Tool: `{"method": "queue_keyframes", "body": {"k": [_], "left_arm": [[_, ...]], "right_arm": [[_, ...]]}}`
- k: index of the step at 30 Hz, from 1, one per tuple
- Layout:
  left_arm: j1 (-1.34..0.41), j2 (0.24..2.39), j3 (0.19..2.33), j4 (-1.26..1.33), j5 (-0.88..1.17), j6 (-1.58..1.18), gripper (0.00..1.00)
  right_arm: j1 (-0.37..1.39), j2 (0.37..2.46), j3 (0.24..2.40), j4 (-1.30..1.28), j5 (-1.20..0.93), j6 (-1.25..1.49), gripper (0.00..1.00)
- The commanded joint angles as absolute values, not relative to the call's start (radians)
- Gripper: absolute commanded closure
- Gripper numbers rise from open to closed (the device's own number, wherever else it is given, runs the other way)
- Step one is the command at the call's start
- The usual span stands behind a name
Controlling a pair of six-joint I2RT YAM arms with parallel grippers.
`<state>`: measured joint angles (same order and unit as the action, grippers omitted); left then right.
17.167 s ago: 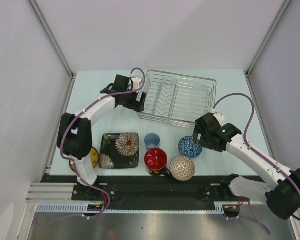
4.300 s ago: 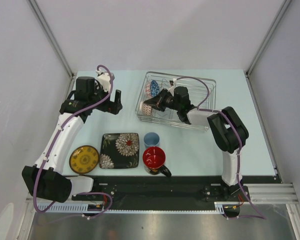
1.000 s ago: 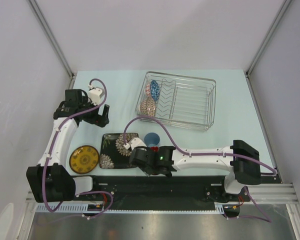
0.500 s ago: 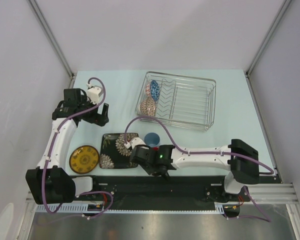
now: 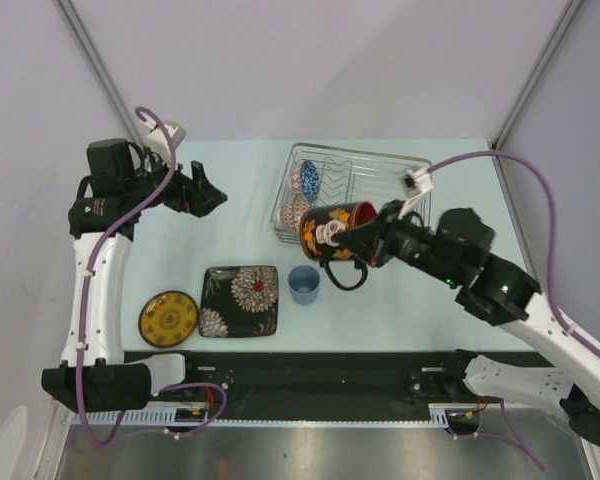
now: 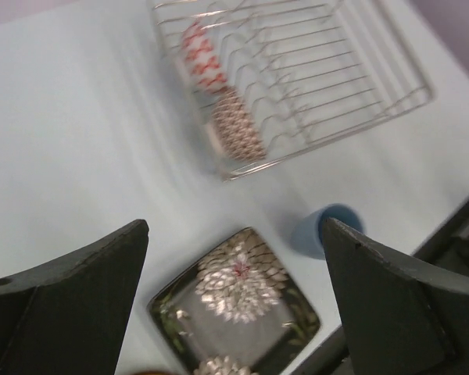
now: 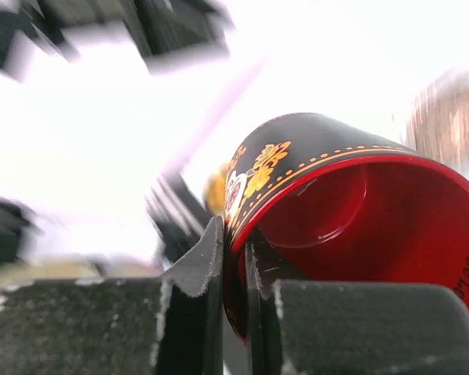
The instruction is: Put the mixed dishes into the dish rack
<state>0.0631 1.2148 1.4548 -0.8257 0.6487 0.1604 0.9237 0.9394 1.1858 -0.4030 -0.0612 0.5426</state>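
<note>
My right gripper (image 5: 372, 244) is shut on the rim of the black mug with red inside (image 5: 330, 230), one finger inside and one outside (image 7: 233, 262). The mug (image 7: 352, 211) hangs tilted on its side, in the air over the front left corner of the dish rack (image 5: 380, 205). A blue patterned bowl (image 5: 308, 178) and a beige-pink bowl (image 5: 295, 210) stand on edge in the rack's left end. On the table lie the light-blue cup (image 5: 303, 283), the black square floral plate (image 5: 240, 300) and the yellow plate (image 5: 168, 317). My left gripper (image 5: 212, 194) hovers open and empty, left of the rack.
The left wrist view looks down on the rack (image 6: 313, 70), the floral plate (image 6: 234, 308) and the cup (image 6: 334, 226) between my wide fingers (image 6: 78, 289). Grey walls and metal frame posts (image 5: 105, 80) border the table. The black base rail (image 5: 310, 375) runs along the near edge.
The right arm has lifted the black mug off the near table and carried it up toward the rack's front left corner. The left arm has risen and drawn back to the far left.
</note>
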Motion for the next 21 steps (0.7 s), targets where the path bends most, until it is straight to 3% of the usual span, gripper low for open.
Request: {"method": "queue_keyframes", "body": {"k": [1,4,6,7,9,11,15,21], "left_arm": [[0.072,1.195,1.52,-0.766,1.041,-0.077,0.03],[0.077,1.212,1.449,-0.602,1.191,-0.321,0.0],[0.077,1.206,1.358,-0.279,1.336,-0.528,0.0],[0.075,1.195,1.241,0.084,1.389,-0.795,0.0],[0.075,1.158,1.092,0.455,1.399,-1.168,0.0],[0.064,1.147,1.059,0.668,1.408,-1.268,0.0],[0.014,1.123,1.037,0.602,1.422,-1.179,0.0],[-0.123,1.115,1.051,0.212,1.362,-0.838,0.0]], "right_arm": [[0.884,0.868,1.135,0.135,-0.106,0.577,1.0],[0.813,0.879,1.049,0.382,-0.093,0.67,1.0],[0.751,0.928,1.002,0.562,-0.136,0.733,1.0],[0.735,0.949,0.993,0.605,-0.15,0.788,1.0],[0.689,1.0,0.977,0.694,-0.156,0.825,1.0],[0.657,1.028,0.965,0.759,-0.178,0.891,1.0],[0.615,1.107,0.954,0.963,-0.212,0.985,1.0],[0.612,1.192,0.954,1.081,-0.193,1.06,1.0]]}}
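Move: The red mug, rim-pinched in the right hand, lies about 23 cm right of the open left hand, 13 cm back and 5 cm higher. From the right hand the dish rack's middle is some 37 cm ahead, 4 cm right and 31 cm below; the speckled bowl in it is 32 cm ahead and 12 cm left, equally low. The blue cup stands 8 cm ahead, 9 cm left and 33 cm down. Right hand carries the mug some 13 cm forward; open left hand rolls, swinging right and back towards it. ##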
